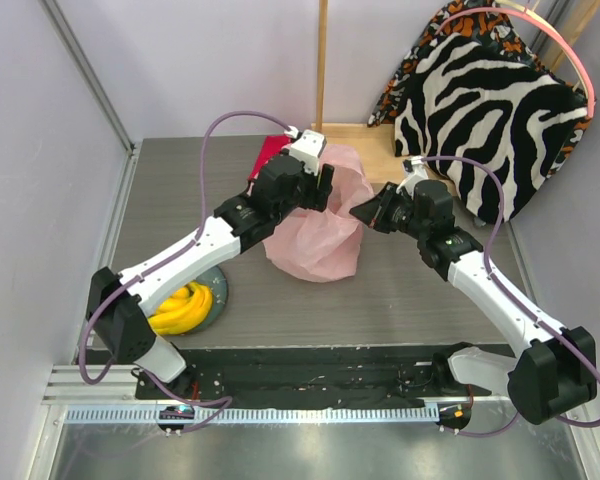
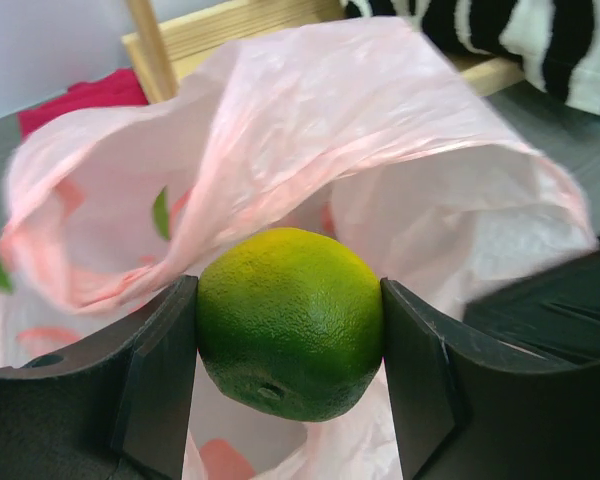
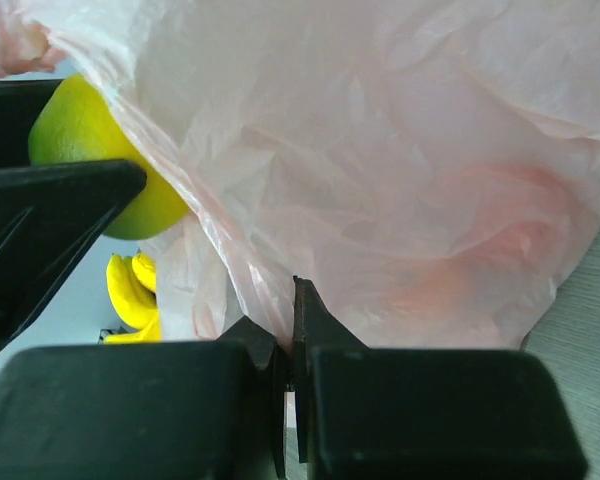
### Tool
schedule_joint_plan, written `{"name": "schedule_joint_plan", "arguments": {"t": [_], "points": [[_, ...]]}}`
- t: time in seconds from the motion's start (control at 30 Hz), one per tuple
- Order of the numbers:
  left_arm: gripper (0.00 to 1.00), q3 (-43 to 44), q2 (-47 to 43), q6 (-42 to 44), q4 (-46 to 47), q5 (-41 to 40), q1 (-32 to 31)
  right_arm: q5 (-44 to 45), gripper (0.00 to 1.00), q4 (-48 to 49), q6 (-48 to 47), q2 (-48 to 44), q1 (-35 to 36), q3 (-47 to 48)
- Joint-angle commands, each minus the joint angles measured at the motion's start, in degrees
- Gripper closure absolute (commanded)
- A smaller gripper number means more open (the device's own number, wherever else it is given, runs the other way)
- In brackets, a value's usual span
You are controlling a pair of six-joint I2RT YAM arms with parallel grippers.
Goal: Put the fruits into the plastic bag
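Note:
My left gripper [image 2: 288,345] is shut on the green fruit [image 2: 290,322] and holds it over the open mouth of the pink plastic bag [image 2: 310,150]. From above, the left gripper [image 1: 318,187] hangs over the bag [image 1: 320,240] near the table's middle back. My right gripper [image 3: 285,340] is shut on the bag's edge [image 3: 270,300] and holds it up; it is at the bag's right side [image 1: 365,213]. The green fruit also shows in the right wrist view [image 3: 95,160]. The yellow bananas [image 1: 180,308] lie on the grey-blue plate [image 1: 218,290] at front left. The red and orange fruits are hidden.
A folded magenta-red cloth [image 1: 268,152] lies behind the bag. A wooden frame [image 1: 322,70] and a zebra-print cushion [image 1: 490,110] stand at the back right. A black strip [image 1: 310,365] runs along the near table edge.

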Motion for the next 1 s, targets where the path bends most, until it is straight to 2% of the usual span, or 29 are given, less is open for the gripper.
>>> {"name": "schedule_joint_plan", "arguments": {"t": [0.0, 0.2, 0.43, 0.57, 0.83, 0.97], "points": [[0.59, -1.2, 0.1, 0.7, 7.4, -6.4, 0.5, -1.5, 0.99, 1.4, 0.0, -1.0, -0.1, 0.3], [0.57, -0.2, 4.6, -0.9, 8.5, 0.5, 0.5, -3.1, 0.99, 2.1, 0.0, 0.0, -0.1, 0.2], [0.57, -1.1, 7.7, -5.6, 15.0, 2.7, 0.5, -5.1, 0.99, 2.1, -0.1, 1.5, -0.1, -0.4], [0.57, 0.3, 11.6, -6.5, 13.3, 4.5, 0.5, -5.4, 0.99, 3.7, -0.2, 2.0, -0.1, -0.3], [0.57, -0.9, 16.8, -7.1, 6.9, -1.0, 0.5, -5.2, 0.99, 3.7, -0.4, 2.2, -0.1, -0.2], [0.5, -1.5, 17.6, -8.2, 5.0, -1.5, 0.5, -5.2, 0.99, 3.7, -0.3, 2.4, -0.1, -0.1]]}}
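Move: The bag's mouth lies roughly 4 cm ahead of the left hand, 3 cm to its right and 7 cm below; the green fruit is already in its fingers. The right gripper, already pinching the rim, stands about 8 cm to the left hand's right and 3 cm back, some 4 cm lower. From the right hand, the mouth is about 7 cm ahead, 5 cm left and 3 cm down. Left hand lowers the held green fruit about 14 cm into the bag while right keeps pinching its rim. ##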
